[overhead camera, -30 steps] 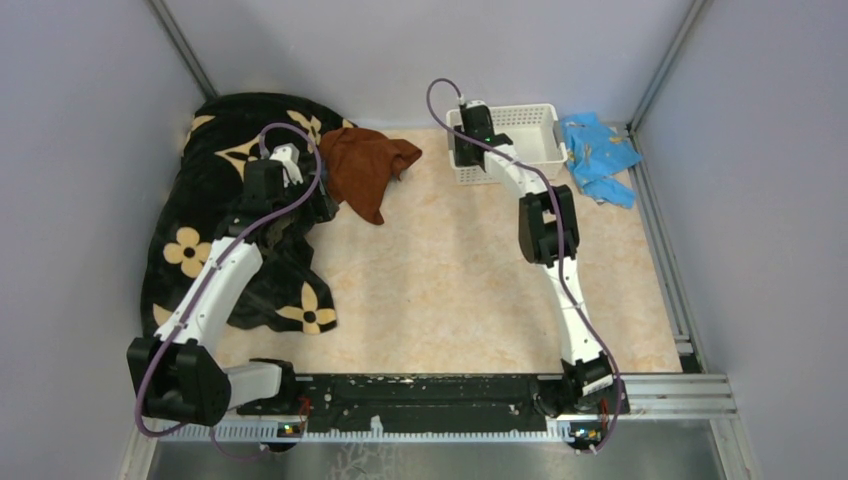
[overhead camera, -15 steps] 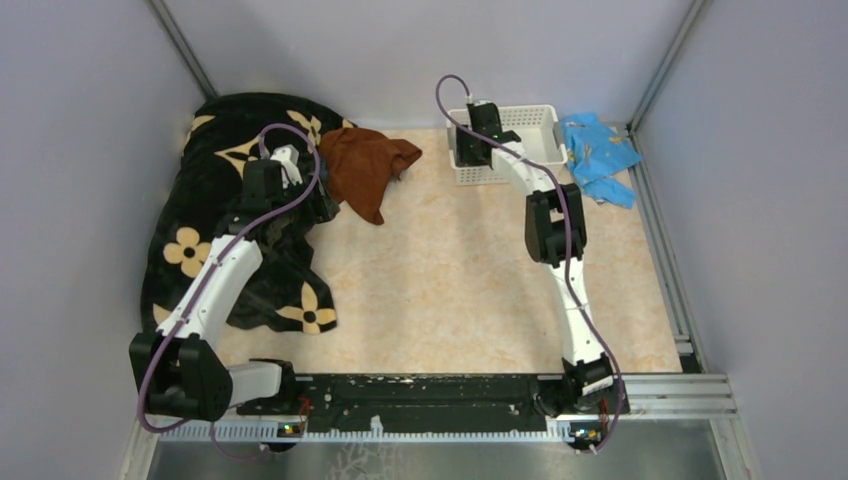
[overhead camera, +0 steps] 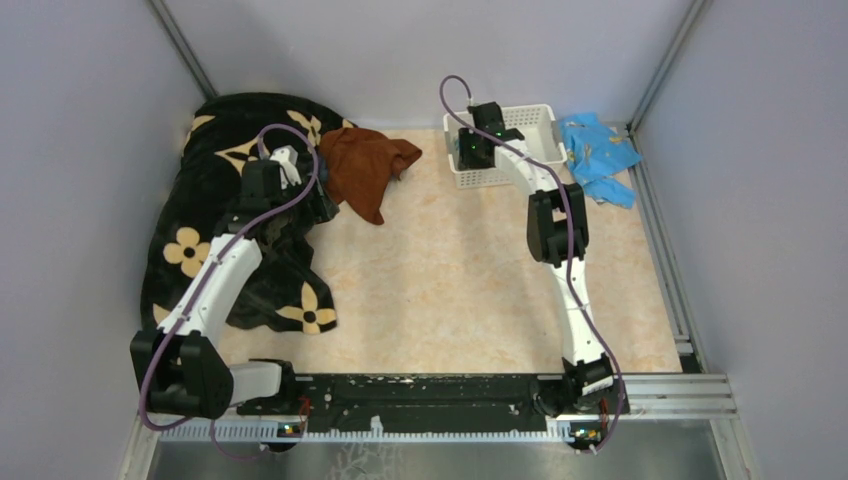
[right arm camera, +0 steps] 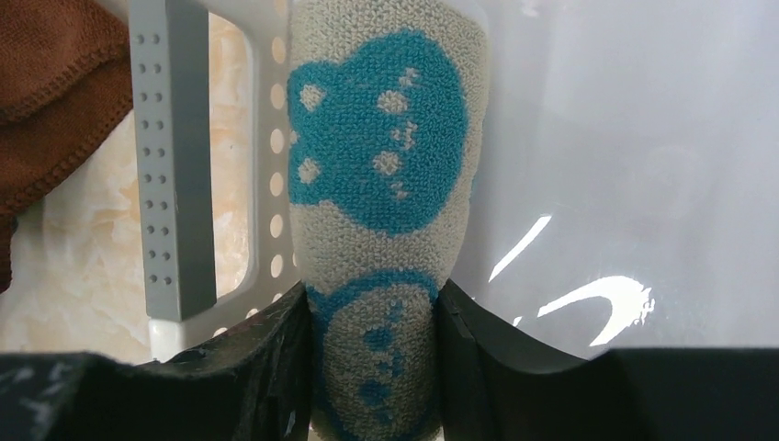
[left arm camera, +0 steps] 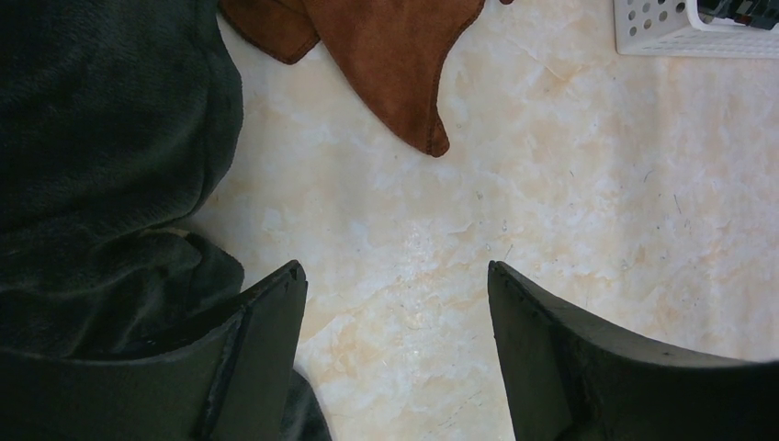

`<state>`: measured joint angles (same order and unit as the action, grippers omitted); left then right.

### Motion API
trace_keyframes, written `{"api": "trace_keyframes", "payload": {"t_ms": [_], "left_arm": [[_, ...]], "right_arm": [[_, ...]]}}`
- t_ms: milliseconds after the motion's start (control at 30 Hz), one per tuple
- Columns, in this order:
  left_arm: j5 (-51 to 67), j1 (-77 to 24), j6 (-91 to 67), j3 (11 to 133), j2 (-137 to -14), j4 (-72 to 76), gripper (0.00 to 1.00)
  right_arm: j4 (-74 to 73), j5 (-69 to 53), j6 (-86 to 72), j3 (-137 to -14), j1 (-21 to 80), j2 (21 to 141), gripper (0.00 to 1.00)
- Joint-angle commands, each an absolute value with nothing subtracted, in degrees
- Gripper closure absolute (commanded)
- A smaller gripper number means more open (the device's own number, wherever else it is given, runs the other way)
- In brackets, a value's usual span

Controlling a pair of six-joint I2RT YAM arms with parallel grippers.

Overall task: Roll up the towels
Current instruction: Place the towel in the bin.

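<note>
A rolled teal-and-white towel point(right arm camera: 381, 184) stands between the fingers of my right gripper point(right arm camera: 372, 312), which is part open around it. It is inside the white basket point(right arm camera: 174, 165), next to the left wall. In the top view the right gripper point(overhead camera: 472, 150) reaches over the basket's point(overhead camera: 540, 150) left end. The rust-brown towel point(overhead camera: 365, 165) lies crumpled at the far left-centre of the table. My left gripper point(left arm camera: 397, 276) hangs open over bare table just short of that towel's point(left arm camera: 386, 55) pointed corner. A dark cloth point(left arm camera: 101, 138) lies beside its left finger.
The big black flowered blanket point(overhead camera: 215, 160) covers the table's left side under the left arm point(overhead camera: 220, 270). A bright light-blue cloth point(overhead camera: 598, 155) lies right of the basket. Grey walls close in the back and both sides.
The right gripper has turned slightly and stays over the basket's left end with the towel. The left arm has not moved.
</note>
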<state>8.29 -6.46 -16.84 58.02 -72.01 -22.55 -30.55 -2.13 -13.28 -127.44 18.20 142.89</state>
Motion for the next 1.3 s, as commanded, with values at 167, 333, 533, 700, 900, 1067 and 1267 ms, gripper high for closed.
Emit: {"api": "trace_keyframes", "payload": {"t_ms": [167, 333, 533, 700, 900, 1067, 1267], "left_arm": [[10.64, -5.55, -17.36, 57.57, -72.71, -22.41, 0.22], [11.5, -5.37, -17.33, 57.69, -73.1, -22.5, 0.22], [12.06, -5.04, -17.35, 57.66, -73.04, -22.51, 0.22], [12.32, -4.84, -17.41, 57.66, -73.26, -22.54, 0.22], [12.74, -4.62, -17.47, 57.66, -73.59, -22.57, 0.22], [13.23, -4.46, -17.46, 57.66, -73.56, -22.54, 0.22], [14.2, -4.27, -17.46, 57.57, -73.42, -22.26, 0.22]], "right_arm": [[-37.9, -5.49, -13.68, -136.53, 17.58, 143.91, 0.52], [-34.11, -5.3, -13.06, -130.84, 17.51, 139.37, 0.48], [-33.52, -6.0, -13.43, -128.62, 17.14, 138.52, 0.46], [-34.11, -8.08, -14.06, -129.32, 17.11, 141.35, 0.46], [-34.42, -8.11, -13.97, -129.53, 16.93, 141.09, 0.43], [-31.03, -8.09, -14.47, -124.92, 16.71, 136.06, 0.36], [-27.2, -6.94, -15.2, -119.88, 16.43, 129.83, 0.3]]}}
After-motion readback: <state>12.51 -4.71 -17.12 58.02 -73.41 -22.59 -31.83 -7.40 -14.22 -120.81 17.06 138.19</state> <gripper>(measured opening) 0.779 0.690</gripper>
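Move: Inside the bin near its left wall, the right fingers still straddle the near part of the rolled towel, whose middle lies about 4 cm ahead and 1 cm below. The bin's middle is some 9 cm to the hand's right and 3 cm ahead. The brown cloth lies roughly 24 cm to the left and 6 cm back, the blue cloth about 32 cm right and level. From the left hand, the bin is some 24 cm ahead, 38 cm right and 14 cm below. Spreading its fingers from just under half open to about two thirds, the right hand loosens its hold on the rolled towel. It bobs up some 2 cm and sinks again beside the bin's left wall, drawing back towards the base by about 3 cm in all, and its wrist tips about 5 degrees further down. ##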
